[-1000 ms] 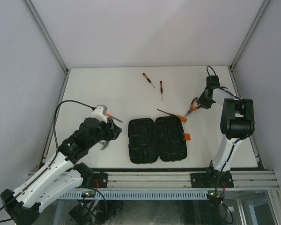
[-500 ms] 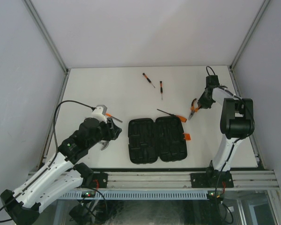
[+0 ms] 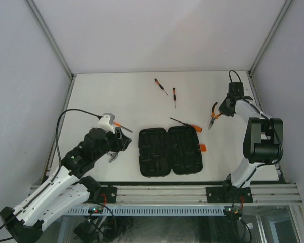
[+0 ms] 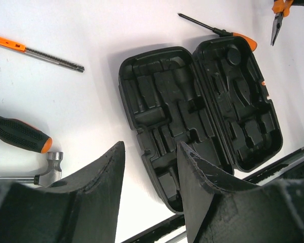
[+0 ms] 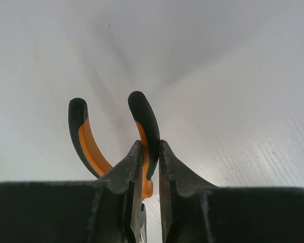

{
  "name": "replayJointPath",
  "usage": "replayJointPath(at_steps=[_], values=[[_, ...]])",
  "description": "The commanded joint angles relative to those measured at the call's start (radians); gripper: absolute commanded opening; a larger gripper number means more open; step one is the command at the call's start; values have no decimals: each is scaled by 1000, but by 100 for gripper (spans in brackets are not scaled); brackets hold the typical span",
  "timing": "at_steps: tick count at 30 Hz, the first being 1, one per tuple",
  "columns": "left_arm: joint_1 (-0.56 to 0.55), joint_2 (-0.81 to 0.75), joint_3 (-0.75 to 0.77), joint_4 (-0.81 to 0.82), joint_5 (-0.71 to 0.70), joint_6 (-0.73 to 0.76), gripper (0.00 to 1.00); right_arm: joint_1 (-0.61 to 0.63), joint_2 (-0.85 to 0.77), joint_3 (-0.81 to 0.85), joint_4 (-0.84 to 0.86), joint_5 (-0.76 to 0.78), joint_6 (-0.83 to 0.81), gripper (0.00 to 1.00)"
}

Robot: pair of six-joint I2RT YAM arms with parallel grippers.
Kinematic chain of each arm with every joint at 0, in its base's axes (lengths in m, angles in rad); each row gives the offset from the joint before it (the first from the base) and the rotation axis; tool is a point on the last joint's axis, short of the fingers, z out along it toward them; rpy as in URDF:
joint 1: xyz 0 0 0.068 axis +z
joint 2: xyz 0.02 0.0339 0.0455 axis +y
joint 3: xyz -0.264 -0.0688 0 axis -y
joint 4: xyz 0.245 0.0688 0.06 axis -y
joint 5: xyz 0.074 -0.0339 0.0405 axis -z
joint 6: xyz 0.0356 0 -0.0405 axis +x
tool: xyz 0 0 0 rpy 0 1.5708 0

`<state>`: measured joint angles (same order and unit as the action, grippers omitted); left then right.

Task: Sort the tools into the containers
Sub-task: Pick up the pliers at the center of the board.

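Observation:
The black tool case (image 3: 169,151) lies open and flat in the middle of the table, its moulded slots (image 4: 202,111) bare. My right gripper (image 3: 220,112) is shut on one orange-and-black handle of the pliers (image 3: 213,115), right of the case. In the right wrist view that handle sits between my jaws (image 5: 151,144) and the pliers' other handle (image 5: 83,144) sticks out free. My left gripper (image 4: 149,144) hangs open and holds nothing, just left of the case. A long screwdriver (image 3: 185,123) lies at the case's far edge.
Two small screwdrivers (image 3: 160,86) (image 3: 174,96) lie at the back of the table. By the left arm lie a thin orange-handled screwdriver (image 4: 35,50), a black-handled tool (image 4: 17,134) and the hammer head (image 4: 53,162). The case's orange latch (image 3: 203,148) sticks out on its right side.
My right gripper has closed on the pliers' handle and shifted right, turning the pliers with it. The left arm has not moved.

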<state>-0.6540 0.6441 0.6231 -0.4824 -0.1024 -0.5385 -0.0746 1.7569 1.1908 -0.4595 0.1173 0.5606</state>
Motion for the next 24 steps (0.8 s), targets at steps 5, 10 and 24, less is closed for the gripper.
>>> replayJointPath(at_steps=[5, 10, 24], values=[[5, -36, 43, 37, 9, 6, 51, -30, -160, -123, 128, -106, 30, 0], [5, -41, 36, 63, 35, 2, 52, -62, -238, -215, 176, -201, 61, 0], [5, -67, 21, 126, 105, -12, 54, -88, -504, -409, 293, -403, 99, 0]])
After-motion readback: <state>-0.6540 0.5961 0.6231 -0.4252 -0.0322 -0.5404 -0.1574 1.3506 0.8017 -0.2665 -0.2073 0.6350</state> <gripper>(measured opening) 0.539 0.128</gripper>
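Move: The right hand already has the pliers by one handle, clear of the board. From it the open tool case's middle lies some 18 cm back, 27 cm to the left and 4 cm lower. The orange screwdriver is about 5 cm back and 19 cm left; the orange tab by the case is roughly 16 cm back and 13 cm left. For the left hand, the case is about 3 cm ahead, 18 cm right and 15 cm below. Still pinching the pliers by one handle, the right hand carries them back about 6 cm towards the open case, almost level at first, then also drifting left and climbing some 3.5 cm each. Its wrist swings the fingertips forward and to the left by about 20 degrees, grip unchanged. The empty left hand rises a little. ##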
